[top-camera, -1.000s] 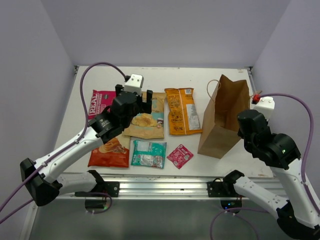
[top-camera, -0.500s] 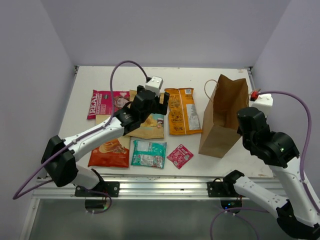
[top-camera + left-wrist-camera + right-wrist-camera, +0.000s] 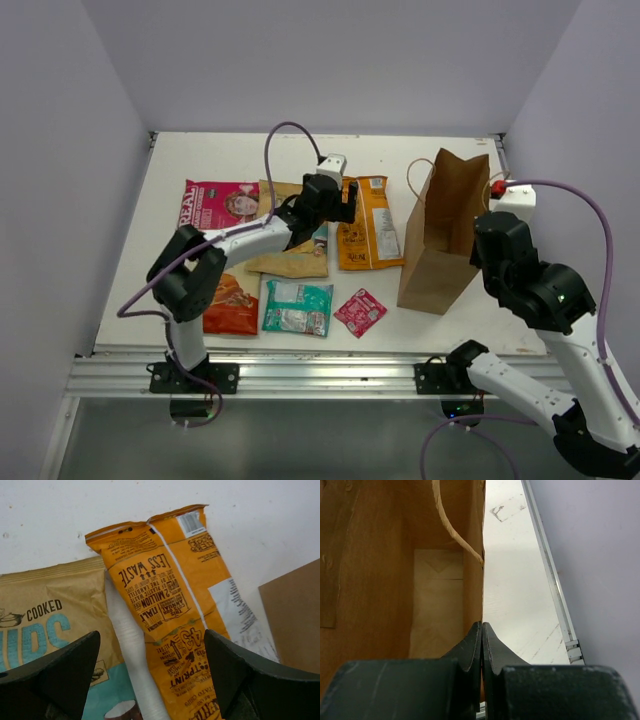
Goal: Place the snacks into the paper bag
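The paper bag stands upright at the right, and its inside looks bare. My right gripper is shut on the bag's right wall at the rim, fingertips pinched together on the paper. My left gripper hovers open over the orange packet, its fingers straddling the orange foil. Lying flat are the tan packet with a teal band, the "REAL" packet, the red-orange packet, the teal-green packet and the small pink-red sachet.
A twisted loop handle hangs at the bag's left rim, another inside its mouth. A metal rail runs along the table's near edge. Lilac walls close in the left, back and right. Bare white tabletop lies behind the packets.
My left arm has stretched rightward from over the tan packet to over the orange one. My right gripper has shut on the bag's rim, and the bag has shifted slightly.
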You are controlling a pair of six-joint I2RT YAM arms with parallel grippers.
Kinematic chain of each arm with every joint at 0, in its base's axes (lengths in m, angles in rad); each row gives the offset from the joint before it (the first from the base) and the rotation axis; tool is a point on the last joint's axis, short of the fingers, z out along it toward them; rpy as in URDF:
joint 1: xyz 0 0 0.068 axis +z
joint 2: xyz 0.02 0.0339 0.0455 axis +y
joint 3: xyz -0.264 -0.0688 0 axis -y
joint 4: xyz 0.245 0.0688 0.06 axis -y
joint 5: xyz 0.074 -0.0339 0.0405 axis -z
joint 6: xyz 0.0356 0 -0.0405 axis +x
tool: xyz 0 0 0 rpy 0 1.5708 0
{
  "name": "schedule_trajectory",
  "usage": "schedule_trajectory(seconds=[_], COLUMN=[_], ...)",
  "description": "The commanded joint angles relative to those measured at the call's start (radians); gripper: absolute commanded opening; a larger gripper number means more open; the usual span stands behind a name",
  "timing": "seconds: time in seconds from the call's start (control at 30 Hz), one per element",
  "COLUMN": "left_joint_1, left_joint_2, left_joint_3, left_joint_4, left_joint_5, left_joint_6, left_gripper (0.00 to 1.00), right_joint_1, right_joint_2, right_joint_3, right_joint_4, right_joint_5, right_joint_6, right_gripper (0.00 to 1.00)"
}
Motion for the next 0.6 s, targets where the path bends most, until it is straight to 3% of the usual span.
schedule_trajectory(seconds=[0.0,0.23,0.37,0.57], left_joint_1=[0.027,0.084,0.114,0.134], left_joint_2=[0.083,0.230,0.254,0.297], left_joint_3=[0.037,0.063,0.023,0.017], left_joint_4=[0.114,0.220,0.365,0.439], left_joint_5=[0.010,0.141,0.238,0.313], left_joint_6=[-0.068,-0.132,-0.173,-0.201], left_gripper=[0.89,0.88,0.87,0.86], right_joint_1=[-0.002,-0.002,-0.002,-0.002], right_joint_2=[-0.005,-0.021,-0.027,-0.013], right_joint_3=[-0.009,-0.003,-0.006,-0.020], right_joint_4=[0.046,0.049,0.049,0.056], right_joint_5=[-0.035,-0.061,-0.069,-0.078], right_joint_6=[-0.027,-0.036,-0.044,-0.044], right_gripper=[0.00,0.00,0.00,0.00])
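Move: The orange bag's middle lies about 6 cm to the right of the open left hand, hardly 2 cm ahead and some 12 cm below it. The beige bag lies flat about 13 cm to this hand's left, level with it fore and aft. The upright paper bag's middle is about 20 cm to its right and 10 cm nearer the base, at about hand height. From the right hand, at the paper bag's rim, the orange bag is some 21 cm ahead, 18 cm left and 29 cm below. The left hand drops steeply, by about 9 cm, onto the orange bag while reaching forward, then keeps easing forward over its far part and comes back up a couple of centimetres, ending some 5 cm farther out with its left side rolled down by roughly 15 degrees and its fingers still wide open. The right hand stays nearly in place, keeping its shut fingers at the paper bag's rim. ##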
